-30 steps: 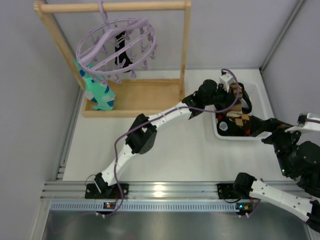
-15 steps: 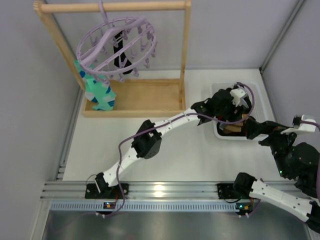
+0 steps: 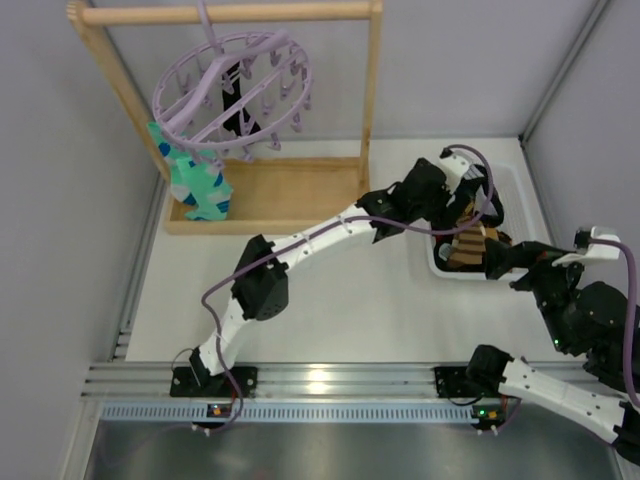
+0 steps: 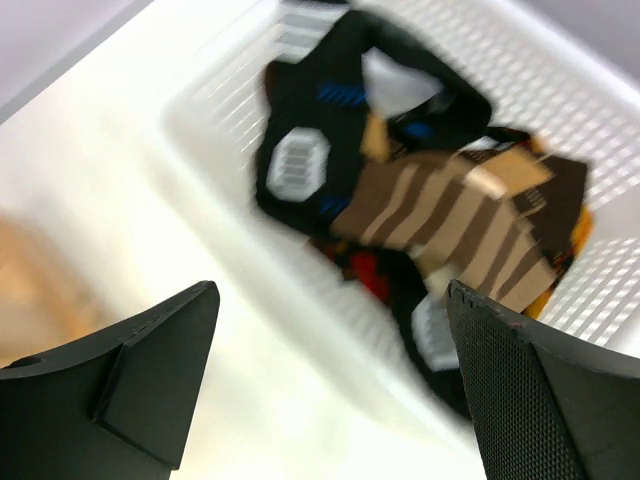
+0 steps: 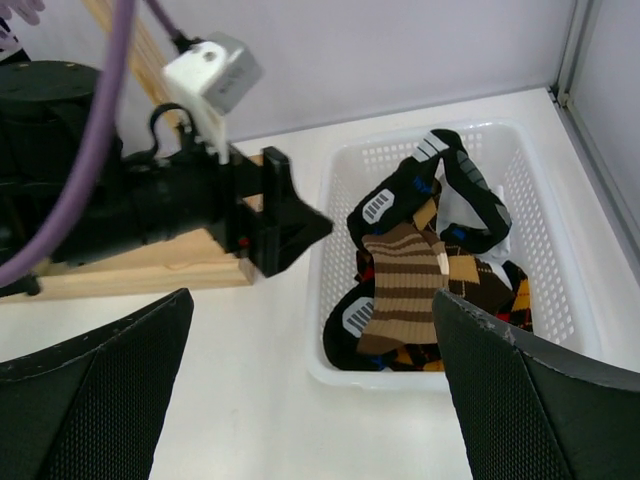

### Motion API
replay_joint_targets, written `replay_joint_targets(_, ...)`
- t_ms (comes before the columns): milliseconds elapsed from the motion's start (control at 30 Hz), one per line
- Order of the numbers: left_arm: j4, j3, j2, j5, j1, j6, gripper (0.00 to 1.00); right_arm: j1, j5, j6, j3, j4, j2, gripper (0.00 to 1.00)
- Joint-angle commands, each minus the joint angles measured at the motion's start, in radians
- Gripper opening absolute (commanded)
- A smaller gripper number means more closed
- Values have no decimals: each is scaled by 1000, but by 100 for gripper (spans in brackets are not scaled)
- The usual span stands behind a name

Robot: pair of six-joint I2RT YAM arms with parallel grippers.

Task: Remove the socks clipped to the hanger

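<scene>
The lilac hanger (image 3: 232,92) hangs from the wooden rack. A teal-and-white sock (image 3: 195,185) and a black sock (image 3: 240,112) are clipped to it. My left gripper (image 3: 443,210) stands open at the left rim of the white basket (image 3: 436,264), holding nothing. In the left wrist view the left gripper (image 4: 330,335) hovers over the basket's rim (image 4: 250,270), with a brown-and-tan striped sock (image 4: 450,215) and a black sock (image 4: 305,150) lying inside. My right gripper (image 5: 310,385) is open and empty near the basket's front; its view shows the striped sock (image 5: 400,290) on the pile.
The wooden rack's base tray (image 3: 285,195) lies left of the basket. A grey wall runs behind the rack, and a side wall stands close on the right. The metal rail (image 3: 320,385) carries both arm bases.
The left gripper opened and let go of the striped sock, which now lies in the basket. The left arm reached over the basket, then drew back to its left rim.
</scene>
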Motion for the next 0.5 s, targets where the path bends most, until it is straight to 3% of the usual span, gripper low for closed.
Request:
replay_joint_targets(0,10,-187,-256,-248,0,-59,98,6,-22,-20,0,65,3,99)
replay_joint_targets(233,-1,-704,-649,-578,3,-176,98,6,-103,-69,-14,173,82,99)
replay_joint_targets(333,-89,-894,-836,-629,15,-298,98,4,-125,-68,-12,213,160,99)
replay_joint_targets(467,-258,-1028,-1013,-676,26,-392,98,6,-203,-68,-41,308,263,100)
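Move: The teal sock still clipped to the hanger is about 50 cm to the left hand's left, 5 cm farther out and slightly lower; the black sock hangs roughly 42 cm left and 18 cm ahead. The white bin lies about 9 cm right, 3 cm ahead and 20 cm below. From the right hand, the teal sock is some 58 cm left, 25 cm ahead and 17 cm lower. Open left hand sweeps 28 cm left from bin towards hanging socks, turning counter-clockwise; open right drifts 7 cm left. ##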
